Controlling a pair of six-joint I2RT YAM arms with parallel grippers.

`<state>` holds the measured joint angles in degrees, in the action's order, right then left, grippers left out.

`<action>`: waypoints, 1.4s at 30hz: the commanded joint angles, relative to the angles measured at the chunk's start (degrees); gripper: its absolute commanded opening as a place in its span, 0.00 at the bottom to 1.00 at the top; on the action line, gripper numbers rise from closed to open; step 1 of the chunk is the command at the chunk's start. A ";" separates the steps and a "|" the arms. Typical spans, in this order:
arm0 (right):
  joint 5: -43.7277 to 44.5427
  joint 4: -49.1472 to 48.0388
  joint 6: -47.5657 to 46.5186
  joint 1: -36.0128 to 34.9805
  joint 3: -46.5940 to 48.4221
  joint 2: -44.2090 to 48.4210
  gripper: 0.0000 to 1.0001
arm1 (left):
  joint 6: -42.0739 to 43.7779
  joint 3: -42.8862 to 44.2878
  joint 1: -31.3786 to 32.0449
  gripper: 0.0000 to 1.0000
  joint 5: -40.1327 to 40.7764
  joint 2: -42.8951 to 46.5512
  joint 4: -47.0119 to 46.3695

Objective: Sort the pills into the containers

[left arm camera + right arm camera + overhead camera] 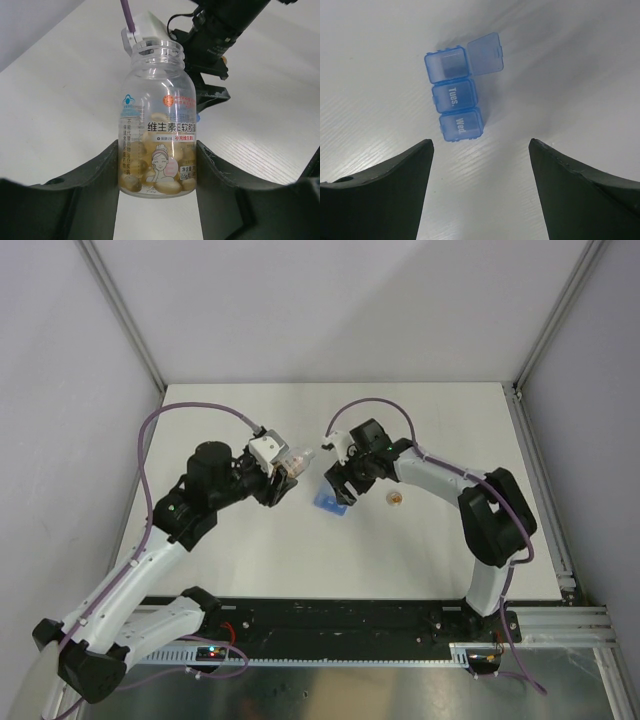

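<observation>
My left gripper (156, 147) is shut on a clear, uncapped bottle (157, 125) with a printed label. Yellow softgel pills (150, 180) fill its lower part. In the top view the bottle (298, 462) is tilted, its mouth toward my right gripper. The light-blue pill box (328, 502) lies on the table as a strip of three containers. The far one (446, 65) is open, its lid flipped to the right, and I see no pill in it. The "Tues." and "Wed." lids are closed. My right gripper (480, 142) hovers open just near of the box, nothing between its fingers.
A small amber object (395, 499) lies on the white table (420, 560) right of the pill box. Grey walls enclose the table on three sides. The right arm's wrist (220, 30) stands close behind the bottle's mouth in the left wrist view.
</observation>
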<state>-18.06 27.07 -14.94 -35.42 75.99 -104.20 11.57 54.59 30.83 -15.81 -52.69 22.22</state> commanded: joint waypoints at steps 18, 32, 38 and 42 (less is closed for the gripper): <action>5.08 -3.69 -2.72 -5.34 1.22 -8.00 0.78 | -0.79 1.08 -0.95 0.00 -1.90 2.09 -1.14; 6.89 -2.67 -2.31 -6.94 1.18 -8.70 0.55 | 0.52 0.05 -1.08 0.00 -1.09 2.27 -0.78; 7.57 -1.29 -1.70 -6.93 0.47 -7.36 0.43 | 1.54 -1.59 -1.20 0.00 -1.12 2.19 -0.77; 9.03 -1.12 -0.48 -6.94 -0.92 -5.81 0.40 | 2.16 -2.57 -1.21 0.00 -1.24 1.97 -0.87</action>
<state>-11.00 24.60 -16.62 -41.93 75.99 -112.68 12.19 52.77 30.17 -16.75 -51.57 23.22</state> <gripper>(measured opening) 0.491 0.569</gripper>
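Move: The three-compartment pill box lies about 4 cm to the right hand's left, roughly 1 cm back and 7 cm below; its near "Wed." end is closest to the fingers and the open compartment is at its far-left end. The bottle cap is some 10 cm to the right hand's right, level with it; the pill bottle hangs in the left fingers, about 10 cm left, 5 cm back and 19 cm up. From the left hand the box is around 7 cm ahead, 7 cm right and 26 cm down. Down about 6 cm, easing some 2 cm left and 2 cm back, the right hand comes onto the closed Wed. end of the pill box, its fingers tipping roughly 10 degrees steeper. Once down, it stays there and closes until the fingertips pinch that end from both sides. The left hand keeps its hold on the bottle almost unmoving. ##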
